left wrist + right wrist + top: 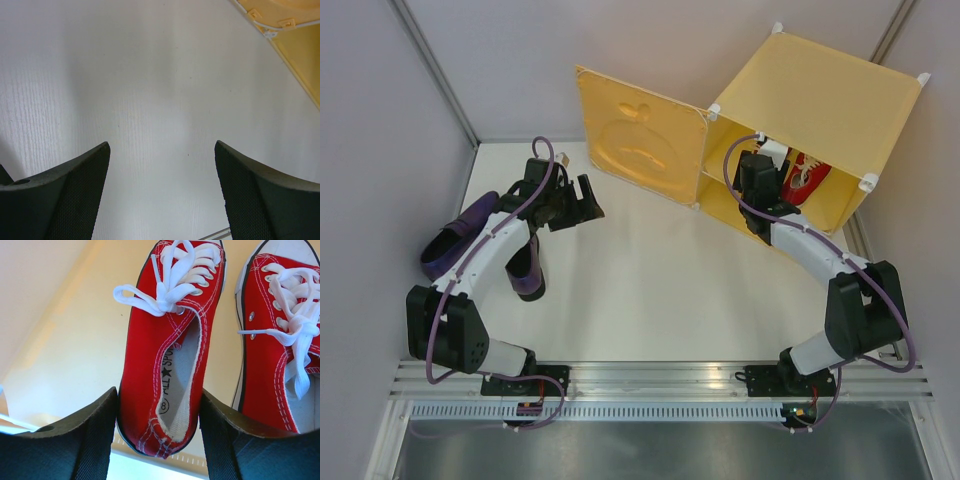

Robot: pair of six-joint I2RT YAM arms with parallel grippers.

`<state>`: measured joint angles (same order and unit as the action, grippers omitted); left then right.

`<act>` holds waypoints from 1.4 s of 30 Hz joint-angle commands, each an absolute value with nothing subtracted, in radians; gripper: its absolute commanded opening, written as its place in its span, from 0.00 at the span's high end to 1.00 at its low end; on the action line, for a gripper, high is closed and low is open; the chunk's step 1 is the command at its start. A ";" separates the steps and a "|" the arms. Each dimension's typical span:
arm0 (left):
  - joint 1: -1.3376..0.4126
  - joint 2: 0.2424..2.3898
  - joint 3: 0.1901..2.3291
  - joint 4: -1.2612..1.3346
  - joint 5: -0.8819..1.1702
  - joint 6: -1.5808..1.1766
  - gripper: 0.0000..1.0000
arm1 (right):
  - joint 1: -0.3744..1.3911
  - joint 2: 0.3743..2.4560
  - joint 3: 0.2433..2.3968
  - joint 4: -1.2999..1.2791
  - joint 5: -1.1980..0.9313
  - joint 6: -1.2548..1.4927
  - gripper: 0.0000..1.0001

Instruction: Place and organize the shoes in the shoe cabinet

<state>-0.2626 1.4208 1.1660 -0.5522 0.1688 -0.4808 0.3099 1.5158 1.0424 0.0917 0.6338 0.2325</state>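
Observation:
The yellow shoe cabinet (820,90) stands at the back right with its apple-embossed door (640,140) swung open to the left. My right gripper (765,185) reaches into its opening. It is opening around the heel of a red sneaker (165,340) with white laces, which is rolled onto its side. The second red sneaker (272,365) lies just to its right inside the cabinet. Two dark purple loafers (460,235) (525,270) lie at the table's left, beside my left arm. My left gripper (162,145) hangs open over bare white table near the door, with nothing between its fingers.
The open door's lower edge (300,45) shows at the top right of the left wrist view. Grey walls close in the table on the left, back and right. A metal rail (660,380) carries both arm bases along the near edge.

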 commanded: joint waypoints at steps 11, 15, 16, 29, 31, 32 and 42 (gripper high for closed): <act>-0.255 1.420 1.164 -0.548 0.190 -0.482 0.12 | 0.258 1.453 1.066 0.028 0.588 0.304 0.15; -0.255 1.420 1.166 -0.548 0.192 -0.483 0.12 | 0.258 1.433 1.072 0.002 0.551 0.324 0.17; -0.255 1.422 1.164 -0.546 0.192 -0.483 0.12 | 0.258 1.425 1.071 0.002 0.545 0.331 0.18; -0.255 1.417 1.164 -0.548 0.193 -0.482 0.12 | 0.264 1.347 1.058 -0.115 0.471 0.380 0.19; -0.255 1.416 1.164 -0.548 0.193 -0.482 0.12 | 0.265 1.324 1.066 -0.150 0.442 0.379 0.18; -0.255 1.414 1.164 -0.548 0.192 -0.482 0.12 | 0.264 1.316 1.071 -0.162 0.428 0.377 0.16; -0.255 1.410 1.163 -0.546 0.184 -0.480 0.11 | 0.264 1.201 1.101 -0.340 0.160 0.333 0.12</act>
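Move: The right fingers still grip the heel of the red shoe on the cabinet shelf; its middle lies about 6 cm ahead, 2 cm to the right and 1 cm below. The other red shoe stands some 9 cm to the right of the hand, about 1 cm farther out. The open cabinet door's middle is roughly 26 cm to the left and 2 cm farther out. From the idle left hand, the gripped shoe is about 15 cm ahead and 40 cm to the right. Open the right gripper to let go of the shoe's heel, then draw it back about 7 cm, slowly at first and faster at the end, out over the shelf's front edge. Keep it nearly level, easing a little left, while the fingers tip down and the hand swings counter-clockwise, each some 15 degrees; finish with the fingers wide. ##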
